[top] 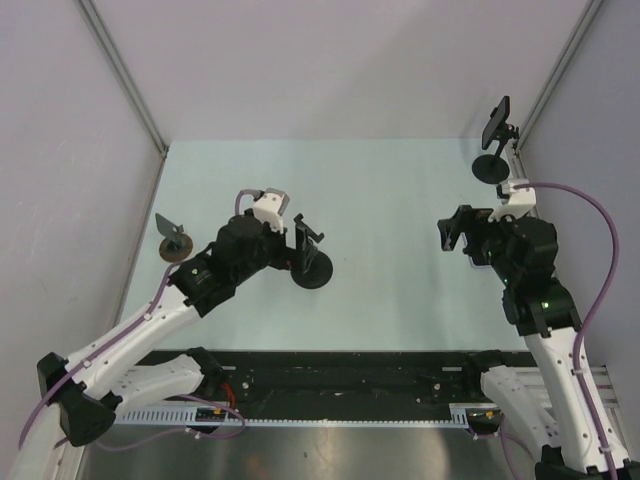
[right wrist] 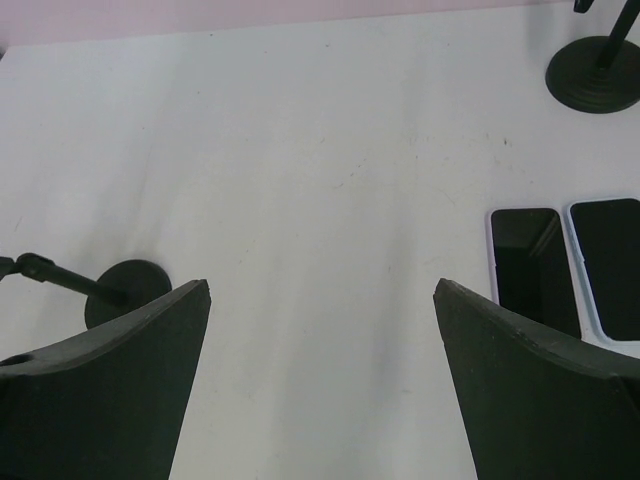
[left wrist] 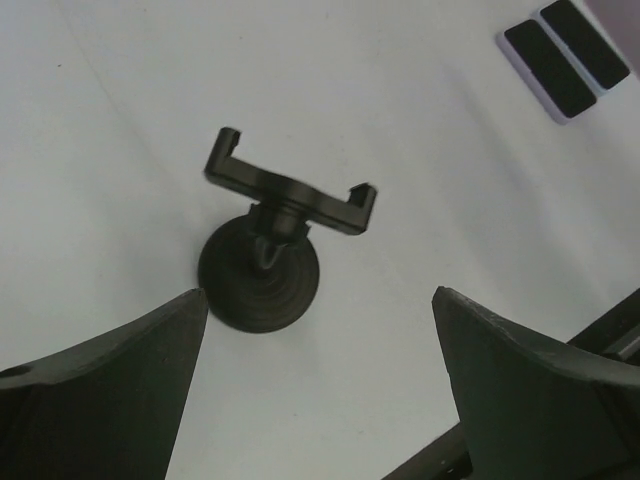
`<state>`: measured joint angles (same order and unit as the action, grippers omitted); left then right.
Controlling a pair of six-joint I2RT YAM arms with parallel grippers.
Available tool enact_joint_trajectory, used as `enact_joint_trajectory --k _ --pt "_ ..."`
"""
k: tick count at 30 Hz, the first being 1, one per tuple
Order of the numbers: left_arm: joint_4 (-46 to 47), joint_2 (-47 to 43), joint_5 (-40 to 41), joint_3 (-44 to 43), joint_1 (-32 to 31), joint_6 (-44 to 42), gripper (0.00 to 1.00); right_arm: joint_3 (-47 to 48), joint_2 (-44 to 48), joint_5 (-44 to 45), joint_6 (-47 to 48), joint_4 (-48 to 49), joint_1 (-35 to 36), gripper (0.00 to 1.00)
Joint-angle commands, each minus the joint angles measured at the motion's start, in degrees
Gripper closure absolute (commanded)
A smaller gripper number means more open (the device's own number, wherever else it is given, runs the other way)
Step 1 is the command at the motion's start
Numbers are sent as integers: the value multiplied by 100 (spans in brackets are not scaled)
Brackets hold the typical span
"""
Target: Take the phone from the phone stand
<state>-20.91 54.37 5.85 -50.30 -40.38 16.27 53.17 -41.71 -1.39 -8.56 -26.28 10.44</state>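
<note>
A dark phone (top: 497, 122) sits clamped on a black phone stand (top: 493, 166) in the far right corner of the table. My right gripper (top: 452, 233) hovers open and empty, well short of that stand. In the right wrist view its jaws (right wrist: 322, 283) frame bare table, and a stand's round base (right wrist: 595, 75) shows at the top right with its top cut off. My left gripper (top: 300, 245) is open and empty just behind a second black stand (top: 312, 266). That stand's clamp (left wrist: 290, 195) holds nothing, and its base (left wrist: 258, 280) lies ahead of the left gripper (left wrist: 320, 291).
Two phones (right wrist: 565, 270) lie flat side by side on the table to the right of my right gripper. They also appear far off in the left wrist view as two phones (left wrist: 565, 55). A third small stand (top: 172, 240) is at the table's left edge. Walls close in the sides and back.
</note>
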Motion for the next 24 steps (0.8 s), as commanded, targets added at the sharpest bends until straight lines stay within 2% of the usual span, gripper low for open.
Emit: enact_joint_trajectory --k 1,7,14,24 --pt "166 354 1064 -620 -523 858 0 -113 427 121 90 -368 55 0" --pt "157 1030 1805 -972 -585 1203 0 -219 787 130 346 -492 186 0" --pt "148 1831 2192 -1535 -585 1001 3 -456 1095 1148 785 -465 977 0" --pt "78 2148 2166 -1544 -567 1071 32 -878 1648 2081 1128 -255 1839 0"
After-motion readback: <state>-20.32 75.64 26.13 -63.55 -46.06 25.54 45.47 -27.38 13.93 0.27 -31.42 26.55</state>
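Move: Ahead of the left hand, about 7 cm out, 3 cm to its right and 4 cm lower, is the empty clamp of the phone stand; the stand's round black base is some 6 cm ahead, 4 cm right and 20 cm below that hand. The small brown-based stand is roughly 13 cm ahead and 29 cm left of it, down on the table. From the right hand the clamp lies about 30 cm left, 5 cm ahead and 10 cm lower. Reaching for the clamp of the phone stand, the left hand first edges right and up by about 2 cm, then goes forward some 6 cm while sinking about 3 cm, turning roughly 15 degrees counter-clockwise. Late on, its wide-open fingers start closing about the clamp's two ends but remain well apart. The empty, open right hand draws back about 5 cm, sinks slightly and rolls its left side down. ##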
